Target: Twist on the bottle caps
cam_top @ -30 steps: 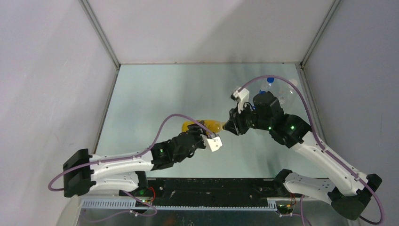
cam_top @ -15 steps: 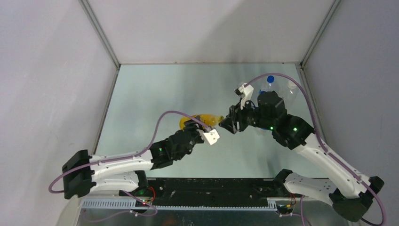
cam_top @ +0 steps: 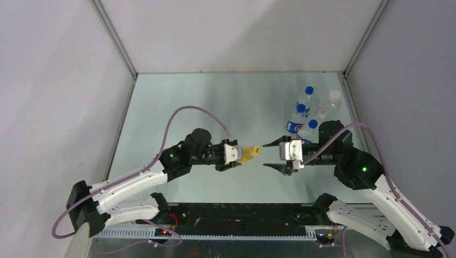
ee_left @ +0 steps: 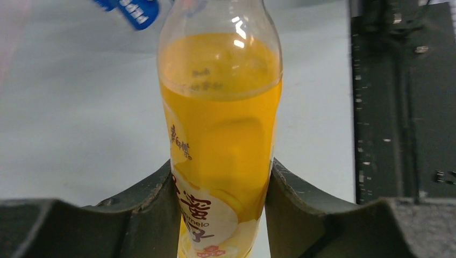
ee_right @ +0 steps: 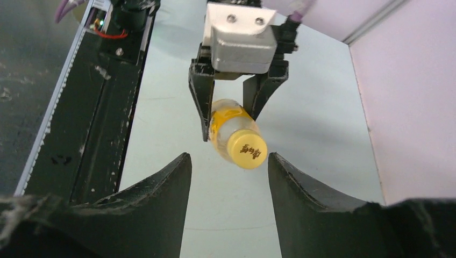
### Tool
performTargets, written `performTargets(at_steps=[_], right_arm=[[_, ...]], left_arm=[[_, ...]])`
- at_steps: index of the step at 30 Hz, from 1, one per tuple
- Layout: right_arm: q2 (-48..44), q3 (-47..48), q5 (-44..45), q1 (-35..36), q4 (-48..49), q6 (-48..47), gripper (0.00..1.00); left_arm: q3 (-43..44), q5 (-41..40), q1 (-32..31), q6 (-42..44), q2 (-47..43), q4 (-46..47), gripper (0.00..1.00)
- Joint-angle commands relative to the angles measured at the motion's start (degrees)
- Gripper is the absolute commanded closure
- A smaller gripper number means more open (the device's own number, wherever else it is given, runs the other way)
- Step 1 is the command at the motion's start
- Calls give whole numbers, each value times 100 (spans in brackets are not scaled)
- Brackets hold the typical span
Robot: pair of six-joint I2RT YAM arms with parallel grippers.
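My left gripper (cam_top: 240,156) is shut on the yellow-orange bottle (cam_top: 247,155), holding it tilted above the table with its neck pointing up and to the right. In the left wrist view both fingers (ee_left: 161,188) press the labelled body of the bottle (ee_left: 220,134). The yellow cap (ee_right: 247,149) sits on the bottle's neck. My right gripper (cam_top: 264,155) faces the cap (cam_top: 257,150) from the right. Its jaws stand open, and the right gripper (ee_right: 228,159) holds nothing. The cap lies just beyond the fingertips, apart from them.
Clear bottles with blue caps (cam_top: 309,91) and a Pepsi label (cam_top: 294,127) stand together at the back right. A clear bottle with a white cap (cam_top: 334,96) is beside them, close behind my right arm. The black base rail (cam_top: 236,212) runs along the near edge.
My right gripper has opened, let go of the yellow cap and moved up and nearer. My left arm has swung the bottle nearer and tipped its cap end up.
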Motion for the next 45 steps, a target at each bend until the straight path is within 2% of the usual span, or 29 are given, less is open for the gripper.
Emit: performTargets(at_steps=[1,13,30,34,37,40,42,45], right_arm=[[131,-54,-485,18,-167,-998,45],[363,-50,-746,29,-297,-1223,52],[677,-52,-831,105,-466,-1053,73],[853,-57,-608,194,-290,-417,90],[1008,-53,-144,306,3,758,100],[1239,-41,796,387,444,2124,100],[1418,55,1468,400,570,3684,100],[1805,382,2593,387,366,5328,100]], left_arm=[[453,1288,49,-89,162,-548,100],[728,1670,49,-17,399,-789,100],[866,1438,43,89,275,-857,100],[640,663,-5,-106,49,-308,100],[430,-471,-127,-129,-129,292,100],[136,-1637,-502,191,-304,771,100],[-108,-3069,-851,500,-349,1270,100],[-421,-4396,-1331,1218,-260,2161,100]])
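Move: The yellow cap sits on the neck of the yellow bottle in the left hand, about 3 cm left, 2 cm ahead and 1 cm below the open right fingers. Of the finished bottles standing beyond the right hand, the nearest blue-capped bottle is roughly 14 cm ahead and 19 cm right of it, the Pepsi bottle 20 cm ahead and 15 cm right, both some 15 cm lower. From the left hand the cap is about 8 cm right, 2 cm ahead and 6 cm higher. Around the yellow cap the right fingers close as that hand sinks some 3 cm and edges left, while the left hand, still gripping the bottle, draws back about 4.5 cm. Gripped, the cap is twisted against the bottle: both hands swing forward about 5 cm together, sinking slightly, the right wrist rolling and yawing clockwise some 25 degrees each, the left wrist turning the opposite way. ##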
